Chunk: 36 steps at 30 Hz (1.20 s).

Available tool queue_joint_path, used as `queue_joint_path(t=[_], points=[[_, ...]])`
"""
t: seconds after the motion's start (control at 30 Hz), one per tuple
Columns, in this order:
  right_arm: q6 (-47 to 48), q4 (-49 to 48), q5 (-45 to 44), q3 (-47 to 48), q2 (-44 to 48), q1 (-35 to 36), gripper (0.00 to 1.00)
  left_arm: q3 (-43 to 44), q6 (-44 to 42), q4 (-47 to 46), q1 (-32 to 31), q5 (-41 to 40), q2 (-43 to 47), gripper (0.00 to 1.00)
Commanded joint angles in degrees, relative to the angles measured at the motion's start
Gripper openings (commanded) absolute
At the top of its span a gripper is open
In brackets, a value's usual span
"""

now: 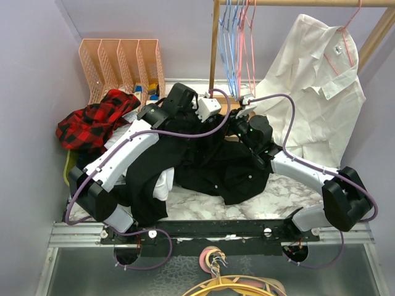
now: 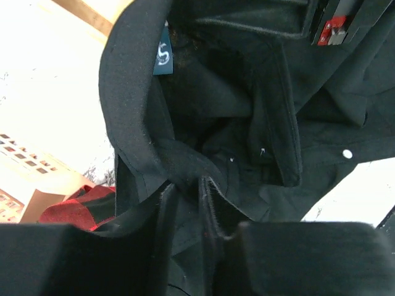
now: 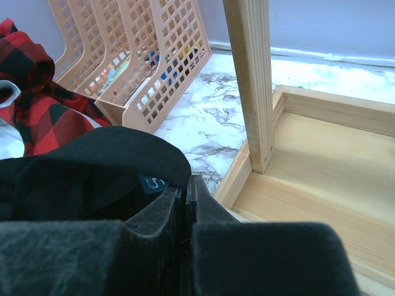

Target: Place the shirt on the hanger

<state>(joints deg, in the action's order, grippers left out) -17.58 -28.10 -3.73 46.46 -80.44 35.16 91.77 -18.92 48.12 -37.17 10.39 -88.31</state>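
Note:
The black shirt (image 1: 213, 163) lies crumpled on the marble table between both arms. Its collar with a small blue label (image 2: 162, 55) is lifted. My left gripper (image 1: 213, 98) (image 2: 185, 185) has its fingers narrowed on a fold of the black cloth below the collar. My right gripper (image 1: 245, 111) (image 3: 187, 182) is shut on the collar edge beside the label (image 3: 152, 183). A pink-red wire hanger (image 1: 252, 49) hangs from the wooden rail among blue ones, above and behind the grippers.
A white shirt (image 1: 321, 80) hangs on another pink hanger at the right. A red-and-black plaid garment (image 1: 95, 120) lies at the left by a peach file organizer (image 1: 120, 68). The rack's wooden post (image 3: 250, 80) and base (image 3: 321, 160) stand just beyond my right gripper.

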Motion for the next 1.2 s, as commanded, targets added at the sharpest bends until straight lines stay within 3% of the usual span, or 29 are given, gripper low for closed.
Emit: queue_joint_path(t=[0.0, 0.07, 0.27, 0.3, 0.4, 0.5, 0.57, 0.8, 0.93, 1.07, 1.17], points=[[-0.3, -0.5, -2.5, 0.7, 1.0, -0.2, 0.01, -2.1, 0.5, -2.0, -0.6, -2.4, 2.3, 0.15], [-0.1, -0.5, -3.4, 0.6, 1.1, -0.3, 0.02, -2.5, 0.3, -2.1, -0.6, -3.1, 2.6, 0.00], [-0.5, 0.2, -3.3, 0.3, 1.5, -1.4, 0.03, -2.5, -1.6, -2.5, -0.3, -5.2, 5.9, 0.00], [-0.4, 0.2, -2.4, 0.0, 1.6, -1.6, 0.09, -3.3, -1.5, -3.2, 0.4, -4.8, 6.6, 0.00], [-0.4, -2.0, 1.4, -2.6, 3.1, -1.6, 0.52, -5.5, 0.0, -4.5, 2.6, -2.1, 7.2, 0.00], [-0.6, -5.3, 6.0, -6.3, 6.2, -1.7, 0.77, -6.2, 1.2, -4.8, 4.1, 1.5, 7.3, 0.00], [-0.8, -4.5, 9.1, -7.6, 7.8, -1.6, 0.86, -6.1, 1.0, -4.2, 4.4, 2.4, 6.9, 0.00], [-3.0, -1.3, 17.2, -16.2, 19.8, -1.6, 1.00, -6.0, 1.2, -3.6, 5.7, 6.3, 6.4, 0.00], [-1.2, 4.4, 17.5, -17.6, 31.6, -1.6, 1.00, -4.9, 1.3, -2.8, 6.4, 8.3, 6.1, 0.00], [2.7, 13.6, 6.4, -10.8, 39.1, -1.6, 0.98, -3.8, 1.4, -2.1, 7.5, 9.7, 6.0, 0.00], [5.1, 21.2, -4.4, 0.8, 35.2, -1.6, 0.94, -3.7, 2.0, -2.0, 9.2, 11.4, 6.1, 0.00]])
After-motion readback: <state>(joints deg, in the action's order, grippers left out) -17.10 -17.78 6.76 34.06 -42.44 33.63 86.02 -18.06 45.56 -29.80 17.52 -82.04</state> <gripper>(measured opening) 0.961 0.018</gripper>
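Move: The black shirt's top edge already stands between the left fingers, about 1 cm below them. The neck label lies some 6 cm to the right and 3 cm farther out, and the wooden tray roughly 11 cm right, 13 cm out and 20 cm below. The right hand still pinches the same shirt edge right at its pads, with the rack post's foot about 8 cm ahead, 2 cm left and 17 cm below. The shirt's edge is pinched by the left fingers, which sink about 1 cm as they shut, then lift a couple of centimetres and ease some 3 cm left, keeping hold. The right fingers keep their pinch through that, then open wide and let go; the hand draws back about 12 cm, drifting right, and finally rises about 9 cm away from the shirt. ##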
